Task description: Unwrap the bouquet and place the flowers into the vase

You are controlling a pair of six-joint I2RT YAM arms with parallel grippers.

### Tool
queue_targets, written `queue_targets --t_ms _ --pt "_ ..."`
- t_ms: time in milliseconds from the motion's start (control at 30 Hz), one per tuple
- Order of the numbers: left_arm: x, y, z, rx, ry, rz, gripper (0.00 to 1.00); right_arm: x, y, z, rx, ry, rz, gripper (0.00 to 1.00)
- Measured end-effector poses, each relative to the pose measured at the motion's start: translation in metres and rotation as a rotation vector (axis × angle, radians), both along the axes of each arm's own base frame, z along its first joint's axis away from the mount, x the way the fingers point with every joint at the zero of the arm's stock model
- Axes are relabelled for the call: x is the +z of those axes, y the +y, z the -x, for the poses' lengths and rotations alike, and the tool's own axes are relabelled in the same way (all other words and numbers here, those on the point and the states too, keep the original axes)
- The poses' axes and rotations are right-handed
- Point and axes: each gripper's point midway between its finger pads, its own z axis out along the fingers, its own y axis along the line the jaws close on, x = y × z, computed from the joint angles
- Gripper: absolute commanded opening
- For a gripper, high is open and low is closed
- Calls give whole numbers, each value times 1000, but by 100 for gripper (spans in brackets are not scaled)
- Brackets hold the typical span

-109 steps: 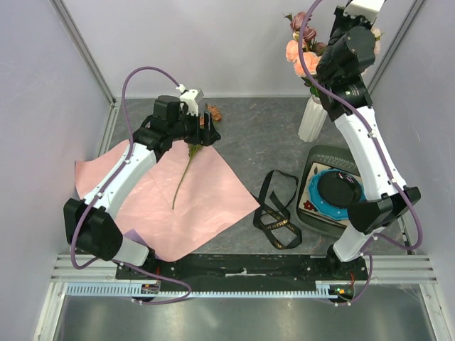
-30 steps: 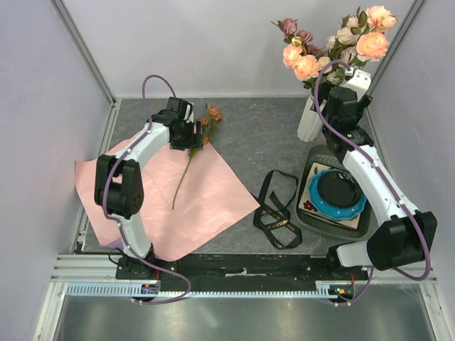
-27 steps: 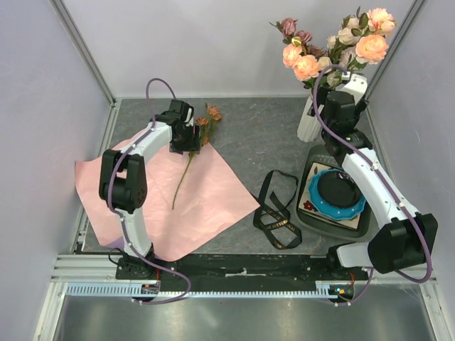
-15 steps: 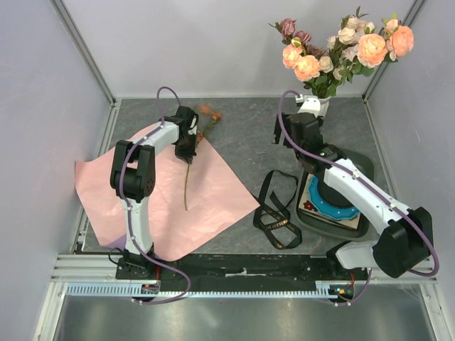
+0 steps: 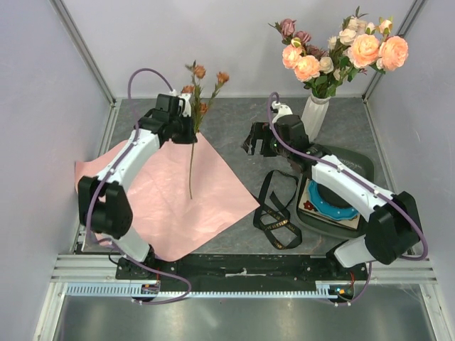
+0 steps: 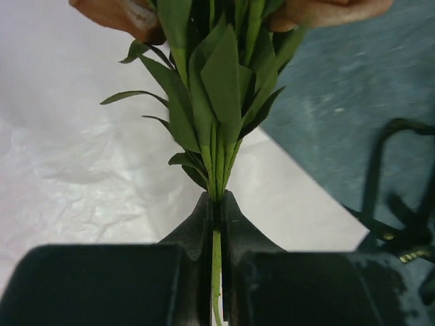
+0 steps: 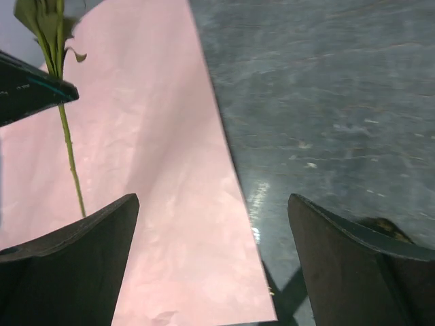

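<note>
The bouquet is undone: its pink paper [image 5: 156, 206] lies flat on the table. My left gripper [image 5: 190, 128] [image 6: 216, 198] is shut on the thin green stem [image 6: 217, 238] of one flower [image 5: 201, 72] and holds it upright above the paper, its orange buds on top and the stem [image 5: 190, 174] hanging down. The white vase [image 5: 313, 117] stands at the back right with several pink and peach flowers [image 5: 334, 53] in it. My right gripper [image 5: 252, 140] [image 7: 212, 198] is open and empty, low over the table between paper [image 7: 149, 204] and vase, and looks toward the held stem [image 7: 68, 153].
A black ribbon [image 5: 277, 213] [image 6: 394, 224] lies loose on the grey table right of the paper. A blue round dish with a black centre [image 5: 316, 206] sits on a dark tray [image 5: 355, 165] at the right. Light walls and metal posts enclose the table.
My left gripper has shut on the stem and raised the flower upright off the paper. The right arm has come away from the vase, down and left toward the table's middle.
</note>
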Motion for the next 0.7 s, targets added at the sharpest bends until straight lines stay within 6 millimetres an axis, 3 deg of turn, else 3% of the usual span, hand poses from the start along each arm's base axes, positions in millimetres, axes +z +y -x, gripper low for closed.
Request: queue_targets --t_ms 100,200,433,700 --pt "48 -22 4 -86 -131 130 2 2 23 5 87 27 -91 98" --pt "75 -44 10 -182 -199 232 2 16 42 9 161 15 -182 94" --pt "82 -83 38 -354 -164 404 2 49 69 18 282 -63 -298 74" --pt "97 -112 61 -491 -163 493 2 66 78 17 302 -120 -339 60"
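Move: The left hand already pinches the flowers by their stems, blossoms above the fingers; the empty, open right hand waits about 20 cm to its right, 4 cm back and 5 cm higher. From the right hand, the flowers are roughly 20 cm left, 5 cm ahead and level in height; the vase stands some 18 cm right, 9 cm ahead and 8 cm lower, and the black ribbon lies about 8 cm right, 18 cm back and 20 cm below. Left hand carries the flowers about 11 cm right and up; right hand approaches leftward and up, fingers narrowing. ##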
